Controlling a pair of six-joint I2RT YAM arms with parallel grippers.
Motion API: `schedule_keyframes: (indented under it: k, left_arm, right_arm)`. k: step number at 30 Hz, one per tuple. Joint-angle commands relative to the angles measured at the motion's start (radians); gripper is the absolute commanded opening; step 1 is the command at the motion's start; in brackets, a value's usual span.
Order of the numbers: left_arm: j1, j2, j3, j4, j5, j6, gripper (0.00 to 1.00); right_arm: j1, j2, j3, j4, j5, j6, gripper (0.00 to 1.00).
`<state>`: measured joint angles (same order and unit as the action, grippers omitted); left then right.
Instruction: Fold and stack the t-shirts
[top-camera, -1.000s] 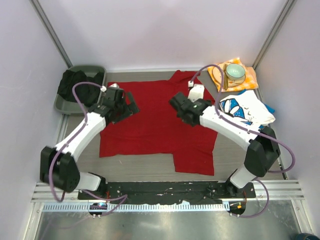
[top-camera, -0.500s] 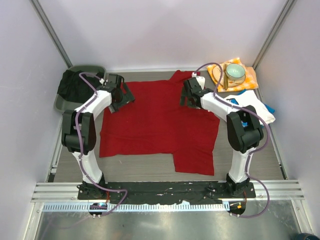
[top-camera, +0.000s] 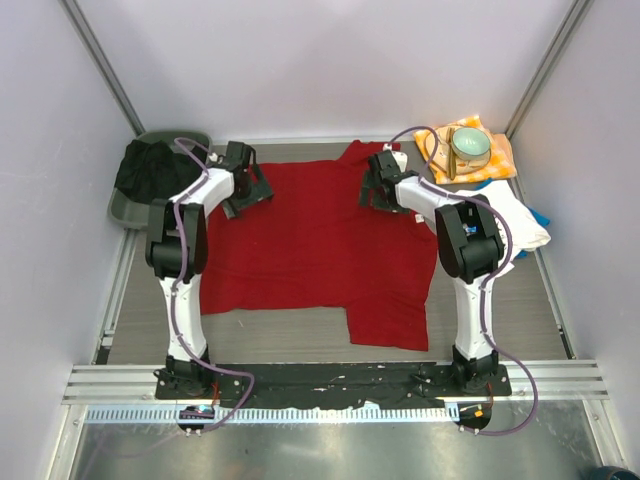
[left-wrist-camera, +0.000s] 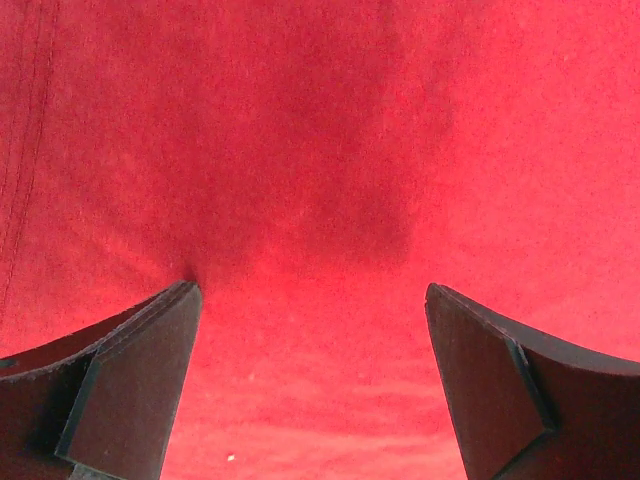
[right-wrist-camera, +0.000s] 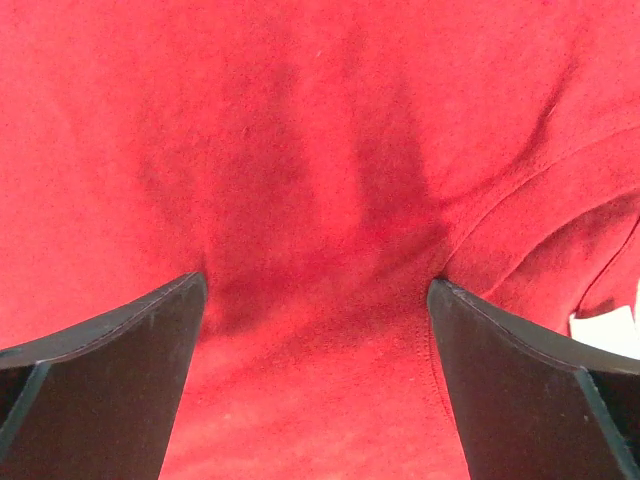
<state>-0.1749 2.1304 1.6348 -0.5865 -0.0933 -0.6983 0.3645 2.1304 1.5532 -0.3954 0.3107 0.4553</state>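
Observation:
The red t-shirt (top-camera: 310, 250) lies spread flat over the middle of the table. My left gripper (top-camera: 248, 188) stands open on its far left edge, both fingertips pressed into the red cloth (left-wrist-camera: 310, 200). My right gripper (top-camera: 377, 190) is open too, down on the shirt's far right part by a sleeve seam (right-wrist-camera: 520, 190). Red cloth (right-wrist-camera: 300, 150) fills both wrist views, and neither pair of jaws has closed on it. The white printed t-shirt (top-camera: 505, 215) lies crumpled at the right, mostly hidden behind my right arm, with blue cloth showing at its edge.
A grey bin (top-camera: 150, 160) with dark cloth in it stands at the far left. At the far right, a pale green bowl (top-camera: 470, 146) sits on an orange-yellow cloth (top-camera: 500, 158). White walls close in the table on three sides.
Both arms have reached away from their bases and lowered onto the far part of the red shirt. Both grippers stayed open throughout.

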Motion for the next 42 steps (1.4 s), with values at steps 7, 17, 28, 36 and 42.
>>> schedule_keyframes:
  k: [7,17,28,36,42]
  left_arm:
    - [0.041,0.174,0.212,-0.039,-0.014,0.031,1.00]
    - [0.055,0.289,0.464,-0.115,0.018,0.053,1.00]
    - [0.055,-0.139,0.118,-0.027,0.024,0.043,1.00]
    - [0.066,-0.654,-0.441,0.171,0.153,0.026,1.00]
    - [0.071,-0.837,-0.642,0.137,0.167,0.071,1.00]
  right_arm:
    - [-0.036,0.147,0.181,-0.051,-0.027,0.028,1.00]
    - [-0.042,0.165,0.242,-0.073,-0.006,0.028,1.00]
    - [-0.035,-0.287,0.020,0.027,0.021,0.013,1.00]
    - [0.066,-0.740,-0.470,0.145,0.002,0.075,1.00]
    - [0.207,-0.935,-0.603,0.112,0.056,0.085,1.00]
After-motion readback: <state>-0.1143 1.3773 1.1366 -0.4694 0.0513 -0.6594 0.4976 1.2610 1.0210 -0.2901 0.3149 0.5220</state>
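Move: The spread red t-shirt lies right under both open hands, its middle about 17 cm to the right and 10 cm back of the left hand, 17 cm to the left and 9 cm back of the right. The laundry basket stands some 21 cm left and 5 cm ahead of the left hand. From the right hand, the folded white t-shirt is about 26 cm right and 5 cm back, the bowl 20 cm right and 14 cm ahead. Both open hands push the red t-shirt forward, left about 8 cm, right 5, then rise clear and back. ##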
